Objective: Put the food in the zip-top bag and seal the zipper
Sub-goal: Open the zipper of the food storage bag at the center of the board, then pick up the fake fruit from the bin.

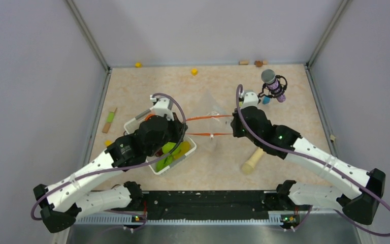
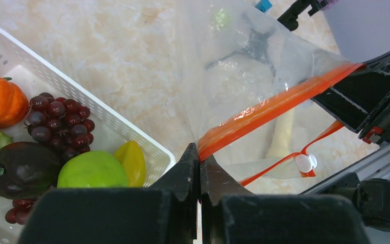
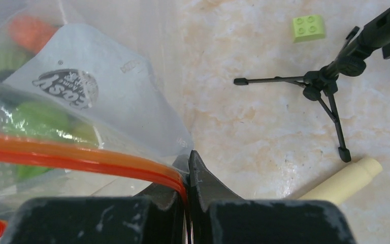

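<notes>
The clear zip-top bag [image 1: 209, 109] hangs stretched between my two grippers above the table, its mouth parted. My left gripper [image 1: 183, 127] is shut on the left end of the red-orange zipper [image 2: 274, 104], pinched at my fingertips [image 2: 199, 162]. My right gripper [image 1: 235, 125] is shut on the zipper's right end [image 3: 81, 160], pinched between the jaws [image 3: 188, 173]. The white slider [image 2: 304, 162] sits on the other strip. The food lies in the white basket [image 2: 106, 119]: an orange [image 2: 0, 101] vegetable, grapes [image 2: 56, 122], a green apple [image 2: 91, 170], a yellow piece [image 2: 132, 160] and a dark fruit [image 2: 20, 168].
The basket [image 1: 185, 152] sits under my left arm. A beige rod [image 1: 252, 160] lies under the right arm. A microphone on a black tripod [image 1: 273, 84] stands at the back right, next to a blue block [image 1: 266, 100]. A green block [image 3: 309, 28] lies near the tripod. Yellow blocks [image 1: 194, 71] lie by the back wall.
</notes>
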You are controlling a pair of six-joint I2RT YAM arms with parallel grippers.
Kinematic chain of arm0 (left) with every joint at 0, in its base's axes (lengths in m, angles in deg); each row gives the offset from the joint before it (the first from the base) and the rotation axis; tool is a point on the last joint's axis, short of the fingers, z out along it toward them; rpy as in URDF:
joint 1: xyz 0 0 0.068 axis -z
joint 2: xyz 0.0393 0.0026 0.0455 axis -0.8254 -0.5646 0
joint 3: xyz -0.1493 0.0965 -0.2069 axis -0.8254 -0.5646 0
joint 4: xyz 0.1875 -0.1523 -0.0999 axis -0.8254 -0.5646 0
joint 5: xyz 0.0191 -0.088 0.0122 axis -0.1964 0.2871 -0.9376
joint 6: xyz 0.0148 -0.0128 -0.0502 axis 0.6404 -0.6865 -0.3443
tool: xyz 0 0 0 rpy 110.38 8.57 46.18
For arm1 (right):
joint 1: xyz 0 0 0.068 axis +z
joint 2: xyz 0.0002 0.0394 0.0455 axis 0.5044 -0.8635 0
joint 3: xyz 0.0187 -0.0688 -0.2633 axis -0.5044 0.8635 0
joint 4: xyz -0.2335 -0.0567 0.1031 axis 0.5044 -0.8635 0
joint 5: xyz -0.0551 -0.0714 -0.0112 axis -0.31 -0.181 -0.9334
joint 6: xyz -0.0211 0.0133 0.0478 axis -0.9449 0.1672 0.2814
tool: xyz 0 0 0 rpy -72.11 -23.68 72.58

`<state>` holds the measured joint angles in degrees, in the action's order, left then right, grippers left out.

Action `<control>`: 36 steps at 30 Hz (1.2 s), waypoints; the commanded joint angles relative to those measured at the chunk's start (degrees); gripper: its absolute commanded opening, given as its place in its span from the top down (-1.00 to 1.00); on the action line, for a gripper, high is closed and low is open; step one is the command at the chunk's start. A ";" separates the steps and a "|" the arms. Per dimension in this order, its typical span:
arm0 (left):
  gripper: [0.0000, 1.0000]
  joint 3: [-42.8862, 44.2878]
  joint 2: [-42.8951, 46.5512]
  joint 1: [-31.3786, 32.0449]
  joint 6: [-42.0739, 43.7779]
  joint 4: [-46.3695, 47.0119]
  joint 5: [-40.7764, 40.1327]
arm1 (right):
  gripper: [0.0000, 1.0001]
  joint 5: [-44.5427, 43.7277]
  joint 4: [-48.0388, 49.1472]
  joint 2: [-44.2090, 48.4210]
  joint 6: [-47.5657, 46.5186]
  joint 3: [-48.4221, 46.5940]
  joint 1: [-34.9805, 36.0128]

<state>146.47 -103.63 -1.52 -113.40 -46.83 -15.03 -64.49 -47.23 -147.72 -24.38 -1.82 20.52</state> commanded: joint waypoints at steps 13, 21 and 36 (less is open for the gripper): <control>-0.59 -2.58 -8.00 -1.28 6.71 11.60 14.22 | 1.00 10.07 -6.13 0.73 -7.05 -2.92 -2.47; -0.93 -6.60 -0.56 -1.29 6.27 10.29 15.23 | 1.00 6.38 -5.51 -7.75 -4.25 -5.43 -2.41; -0.93 -14.86 7.19 -1.37 -16.58 -13.27 -11.69 | 0.89 11.37 -3.99 -19.74 2.30 -10.21 -2.44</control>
<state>133.40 -96.35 -2.68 -120.79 -52.51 -17.41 -54.28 -52.80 -165.54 -23.70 -8.94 18.55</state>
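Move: The green apple, in the basket, is roughly 3 cm ahead of my left hand, 6 cm to its left and 20 cm below. From that hand, the yellow pepper lies about 2 cm ahead, 1 cm left, the green pepper 5 cm back, 9 cm left, both low in the basket. From my right hand, the apple is about 24 cm left and 2 cm back, 15 cm lower; the rolling pin lies 12 cm right, 4 cm back. I dip my left hand about 5 cm down and right, turning some 15 degrees clockwise and spreading my fingers wide to let go of the zipper edge. After a small rise I sweep it about 9 cm left, then down over the basket towards the apple, turning back. My right hand keeps pinching the bag, sinking about 7 cm, drifting left and tipping down. ##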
